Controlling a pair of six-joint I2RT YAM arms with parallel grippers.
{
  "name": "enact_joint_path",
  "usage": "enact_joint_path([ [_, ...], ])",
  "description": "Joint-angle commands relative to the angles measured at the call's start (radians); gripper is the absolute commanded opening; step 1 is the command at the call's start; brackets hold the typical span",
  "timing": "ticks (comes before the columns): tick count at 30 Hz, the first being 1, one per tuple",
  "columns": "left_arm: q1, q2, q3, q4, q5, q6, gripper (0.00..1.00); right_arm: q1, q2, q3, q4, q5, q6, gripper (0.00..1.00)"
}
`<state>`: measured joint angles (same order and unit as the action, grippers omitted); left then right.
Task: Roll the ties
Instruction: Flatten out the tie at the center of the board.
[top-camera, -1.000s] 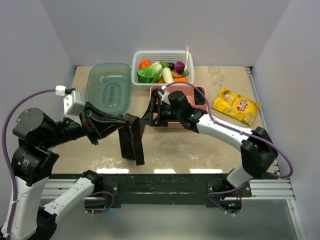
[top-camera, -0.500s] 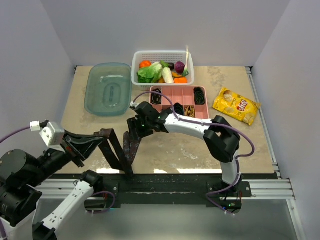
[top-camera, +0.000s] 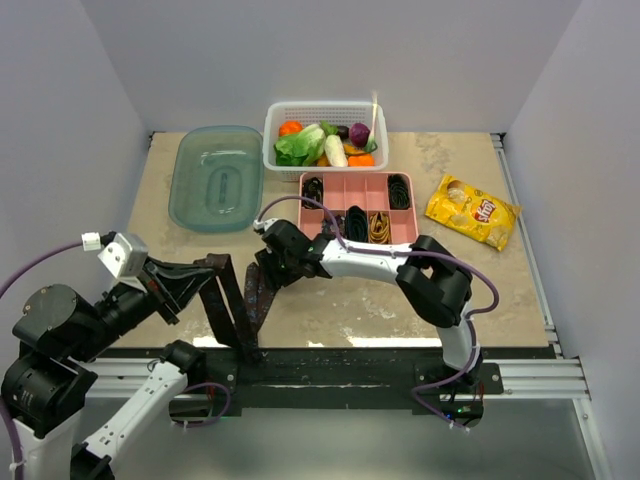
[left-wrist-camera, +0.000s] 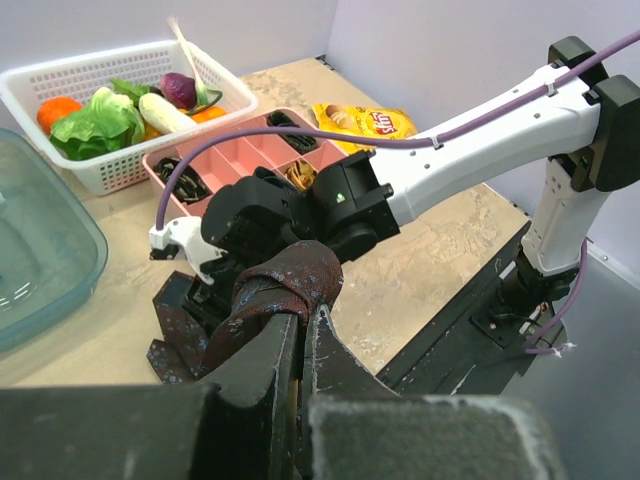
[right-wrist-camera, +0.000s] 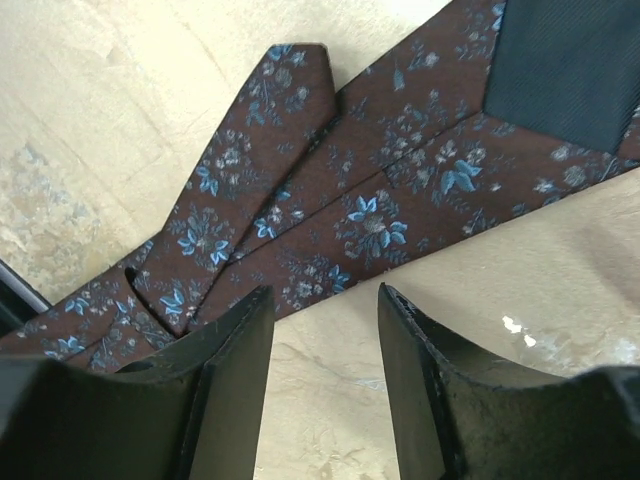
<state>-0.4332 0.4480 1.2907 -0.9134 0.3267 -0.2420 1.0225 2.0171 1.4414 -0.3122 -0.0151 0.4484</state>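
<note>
One of the ties, dark brown-maroon with small blue flowers, hangs from my left gripper down toward the table's near edge. Its other part lies folded on the table by my right gripper. In the left wrist view the left gripper is shut on a fold of the tie. Seen from the right wrist, the right gripper stands open just above the table at the edge of the tie, with nothing between its fingers. The pointed end and a dark lining show.
A pink compartment tray behind the right arm holds black coils and a gold coil. A white basket of vegetables, a teal container and a yellow chip bag stand further back. A black rail runs along the near edge.
My left gripper has pulled the tie from mid-table toward the near left. The right gripper came from the pink tray down to the tie, its jaws narrowing.
</note>
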Motion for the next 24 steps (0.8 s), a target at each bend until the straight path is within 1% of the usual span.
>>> enact_joint_path([
  [1,-0.001,0.024,-0.008,0.074,0.011,0.029,0.0,0.001,-0.095,-0.033,0.123,0.072,-0.031,0.49],
  [2,-0.001,0.026,-0.011,0.079,0.011,0.03,0.0,0.001,-0.093,-0.036,0.14,0.075,-0.036,0.48],
  [4,-0.001,0.027,-0.014,0.088,0.011,0.03,0.0,0.001,-0.057,-0.001,0.144,0.075,-0.056,0.4],
  [6,-0.001,0.032,-0.022,0.091,0.012,0.033,0.0,0.001,-0.009,0.025,0.137,0.079,-0.063,0.37],
  [8,-0.001,0.035,-0.027,0.097,0.017,0.035,0.0,0.001,0.012,0.04,0.146,0.102,-0.065,0.29],
  [9,-0.001,0.035,-0.027,0.1,0.018,0.036,0.0,0.001,0.02,0.037,0.154,0.106,-0.063,0.25],
  [10,-0.001,0.034,-0.03,0.103,0.02,0.036,0.0,0.001,0.034,0.028,0.182,0.107,-0.063,0.18],
  [12,-0.001,0.037,-0.033,0.108,0.021,0.035,0.0,0.001,0.063,0.034,0.188,0.118,-0.057,0.08],
  [13,-0.001,0.038,-0.037,0.116,0.025,0.036,0.0,0.001,0.098,0.051,0.177,0.119,-0.053,0.0],
  [18,-0.001,0.041,-0.041,0.13,0.044,0.035,0.0,0.001,0.158,0.067,0.092,0.133,-0.033,0.0],
  [23,-0.001,0.041,-0.027,0.123,0.034,0.044,0.0,0.001,0.095,-0.018,0.019,0.135,-0.019,0.0],
  [24,-0.001,0.04,-0.025,0.122,0.029,0.046,0.0,0.001,0.083,-0.036,-0.017,0.126,-0.011,0.0],
])
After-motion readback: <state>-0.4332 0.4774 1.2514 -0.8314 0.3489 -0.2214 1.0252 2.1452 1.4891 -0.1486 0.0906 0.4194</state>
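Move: The tie's broad end lies flat under the right hand's reach, its spot about 4 cm ahead, 2 cm left and 3 cm below. From the same hand, the pink box sits some 17 cm ahead and 19 cm right, the green tray about 24 cm ahead and 11 cm left. The left hand already holds the tie's raised part; the broad end lies roughly 16 cm ahead, 4 cm right and 36 cm below that hand. Fingers shutting, the right hand goes about 4 cm forward-left, then down onto the tie, which the left still holds. ##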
